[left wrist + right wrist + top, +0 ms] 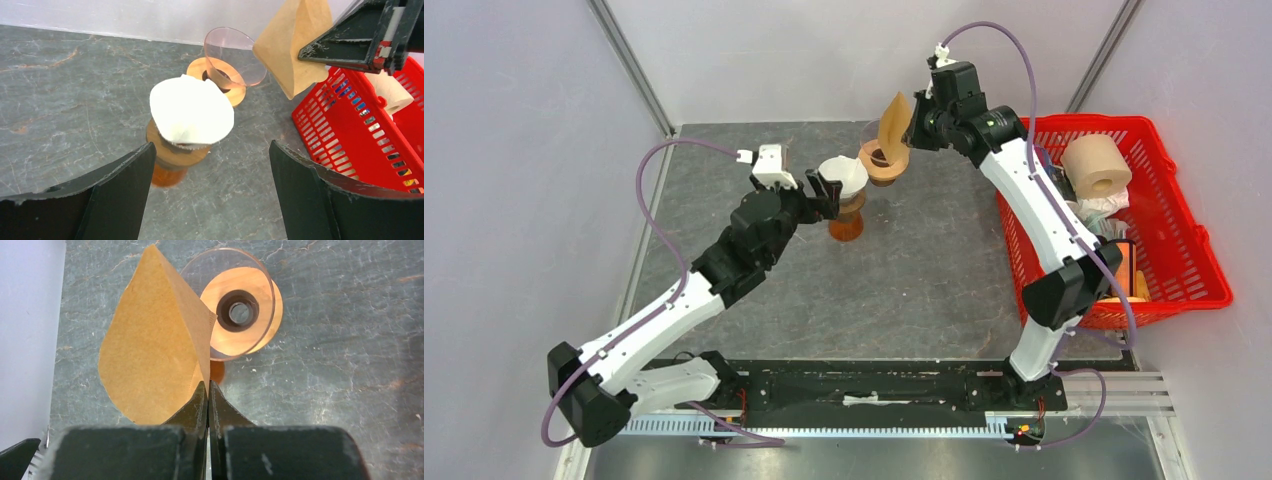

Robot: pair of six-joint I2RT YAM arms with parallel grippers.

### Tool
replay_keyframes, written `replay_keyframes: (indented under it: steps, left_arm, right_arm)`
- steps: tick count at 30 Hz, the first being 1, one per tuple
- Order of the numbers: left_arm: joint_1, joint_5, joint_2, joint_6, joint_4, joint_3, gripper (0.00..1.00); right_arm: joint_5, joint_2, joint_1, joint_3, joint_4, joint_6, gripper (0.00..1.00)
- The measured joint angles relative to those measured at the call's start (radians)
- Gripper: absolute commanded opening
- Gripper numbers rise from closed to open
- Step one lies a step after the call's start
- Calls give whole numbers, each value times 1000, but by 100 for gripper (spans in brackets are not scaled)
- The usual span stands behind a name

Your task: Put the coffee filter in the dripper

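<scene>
A brown coffee filter (150,340) hangs by its seam from my right gripper (207,387), which is shut on it. It hovers just above the clear dripper (227,342) with a wooden collar, whose cone is bare inside. From above, the brown filter (894,120) stands over that dripper (884,160) at the table's back. A second dripper (172,152) on an amber base holds a white filter (192,112). My left gripper (211,145) is open just left of it, with nothing between its fingers.
A red basket (1194,270) stands at the right edge of the table, holding a roll of brown paper (1096,165) and other items. The right arm reaches along the basket's left side. Grey walls close in the back and sides.
</scene>
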Motion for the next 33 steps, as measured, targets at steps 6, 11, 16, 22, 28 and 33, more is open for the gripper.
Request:
replay_keyframes:
  steps: [6, 11, 16, 22, 28, 33]
  left_arm:
    - [71, 80, 130, -3, -14, 126, 90]
    - [90, 118, 235, -3, -12, 216, 91]
    - [114, 160, 330, -3, -13, 275, 91]
    - [122, 188, 350, -3, -19, 280, 91]
    - [125, 184, 330, -3, -21, 269, 91]
    - [125, 179, 312, -3, -26, 262, 91]
  right_arm:
    - [-80, 126, -41, 115, -18, 2, 1]
    - [-125, 187, -57, 150, -35, 10, 9]
    - [-136, 220, -60, 165, -67, 13, 21]
    - [-119, 240, -64, 200, -77, -8, 48]
    - [-79, 245, -66, 217, -75, -50, 51]
    - [-74, 244, -68, 219, -44, -108, 51]
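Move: About 5 cm ahead of the right hand, 5 cm to its left and some 9 cm below lies the clear dripper; its wooden collar sits right beneath, roughly 13 cm below the hand. The dripper holding the white filter stands about 13 cm left and 5 cm back. From the left hand the clear dripper is some 16 cm ahead, 10 cm right and 9 cm lower; the white filter is 7 cm ahead, 3 cm right and 8 cm lower. Lowering the brown filter into the clear dripper, the right hand reaches forward and down about 5 cm, then parts its shut fingers to roughly half open and lets the paper go, easing slightly farther forward and up while staying beside it. The left hand, still wide open, travels about 7 cm forward and 4 cm right, in towards the clear dripper, then hovers. ##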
